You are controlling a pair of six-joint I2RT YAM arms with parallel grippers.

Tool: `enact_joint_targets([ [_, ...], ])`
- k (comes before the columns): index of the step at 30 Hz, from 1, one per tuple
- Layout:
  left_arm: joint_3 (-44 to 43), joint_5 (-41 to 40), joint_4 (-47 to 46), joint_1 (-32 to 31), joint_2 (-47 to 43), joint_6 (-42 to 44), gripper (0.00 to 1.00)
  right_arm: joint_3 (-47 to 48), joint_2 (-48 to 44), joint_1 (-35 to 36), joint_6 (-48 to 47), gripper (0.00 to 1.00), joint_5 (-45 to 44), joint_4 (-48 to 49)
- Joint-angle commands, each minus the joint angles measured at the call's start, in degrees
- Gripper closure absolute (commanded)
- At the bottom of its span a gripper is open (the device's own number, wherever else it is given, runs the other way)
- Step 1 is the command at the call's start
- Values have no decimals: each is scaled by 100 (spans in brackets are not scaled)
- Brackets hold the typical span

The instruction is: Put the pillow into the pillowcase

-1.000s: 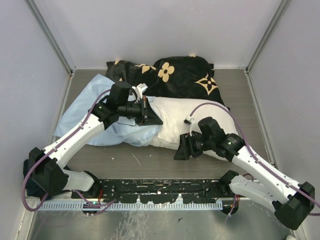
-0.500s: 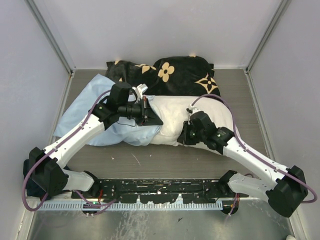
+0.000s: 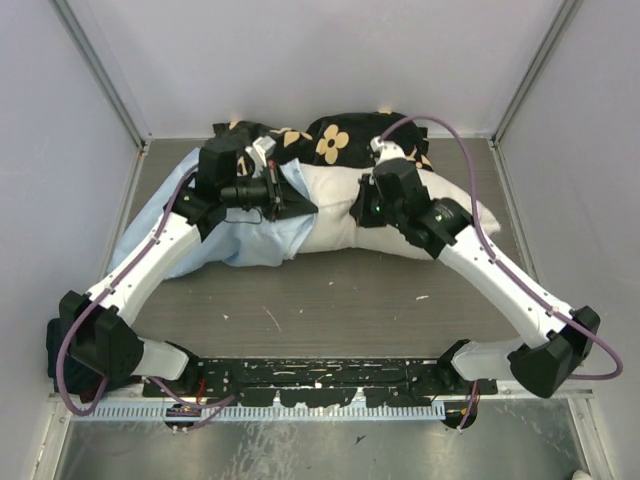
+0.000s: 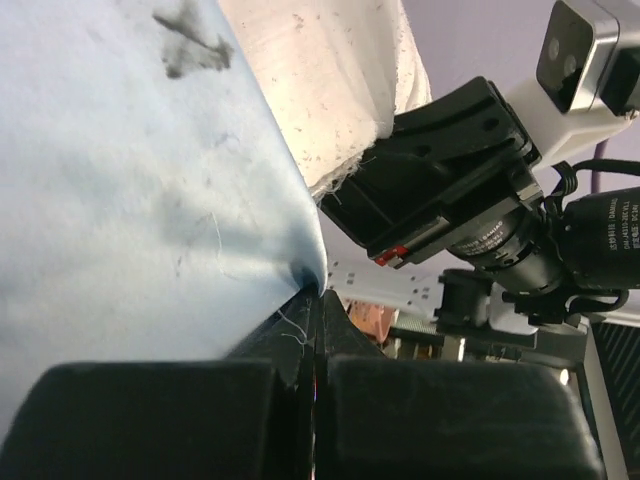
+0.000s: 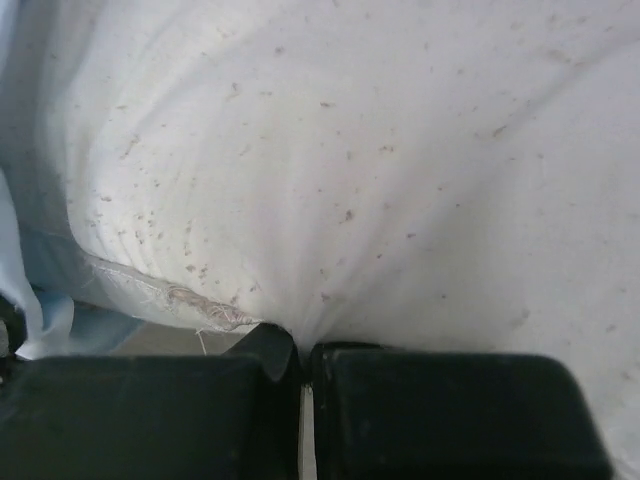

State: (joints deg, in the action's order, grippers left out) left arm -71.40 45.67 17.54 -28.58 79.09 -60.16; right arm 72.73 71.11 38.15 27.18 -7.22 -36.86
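The cream-white pillow point(image 3: 335, 218) lies across the middle of the table, its left end against the light blue pillowcase point(image 3: 255, 240). My left gripper point(image 3: 308, 205) is shut on an edge of the pillowcase point(image 4: 150, 180), and the fabric bunches at its tips point(image 4: 318, 292). The pillow point(image 4: 320, 80) hangs just beyond that edge. My right gripper point(image 3: 362, 212) is shut on a pinch of the pillow point(image 5: 380, 150) near its frayed seam, with the tips point(image 5: 303, 345) sunk into the cloth. A strip of pillowcase point(image 5: 40, 310) shows at that view's left.
A black cloth with tan flower motifs point(image 3: 345, 140) lies bunched along the back wall, right behind the pillow. White walls enclose the table on three sides. The arms' black base rail point(image 3: 320, 380) runs along the near edge.
The right gripper reached the pillow's near edge, shut on it and carried it toward the back wall. The left arm moved back too, still holding the pillowcase.
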Motion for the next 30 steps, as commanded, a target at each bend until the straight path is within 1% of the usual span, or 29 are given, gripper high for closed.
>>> enact_joint_targets([
  [1,-673,553,-657,365,340,-539,100,1463,545,-354,-519,99,-115,556],
  [7,-1612,779,-1057,951,1116,-1016,100,3049,1831,-806,-776,99,399,384],
  [10,-2065,840,-1220,1121,1580,-1192,100,3666,2392,-879,-862,99,406,295],
  [12,-2400,846,-1192,1195,1936,-1322,100,3838,2657,-941,-804,99,491,331],
  [13,-2450,847,-1360,1211,2053,-1508,100,3891,2756,-955,-741,99,583,374],
  [16,-2445,777,-2391,1160,2301,-2341,100,3935,2892,-940,-558,99,933,590],
  [18,-2715,789,-2527,1065,2499,-2519,100,4026,2963,-909,-399,99,1186,759],
  [20,-2940,803,-2548,1013,2651,-2562,100,4420,3166,-870,-397,99,1266,671],
  [24,-2855,816,-3305,1051,2709,-3075,100,5038,3437,-737,-389,99,1507,563],
  [27,-2884,772,-3652,1061,2725,-3320,100,5259,3538,-669,-295,99,1646,628],
  [30,-3040,753,-3899,1083,2741,-3579,100,5478,3674,-626,-184,99,1970,656],
])
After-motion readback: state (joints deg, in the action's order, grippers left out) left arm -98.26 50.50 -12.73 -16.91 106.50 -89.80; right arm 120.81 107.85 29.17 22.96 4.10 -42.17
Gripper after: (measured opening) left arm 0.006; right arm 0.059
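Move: My closed left hand holds the near edge of the pillowcase mouth; the bare part of the pillow is centred some 18 cm to its right, 10 cm ahead and 15 cm lower. The flowered blanket lies about 35 cm ahead, 3 cm right and 27 cm below. My right hand grips the pillow near its end, with the middle of the pillowcase mouth about 11 cm left, 5 cm ahead and 7 cm lower. Keeping both pinches shut, I sweep the case edge and the pillow end forward together over the rest of the pillow towards the flowered blanket, about 18 cm with my left hand and 16 with my right, rising as they go. Then my left hand lifts on, its fingertips tipping up some 20 degrees in all, while my right hand draws the pillow about 5 cm left towards the case mouth. ##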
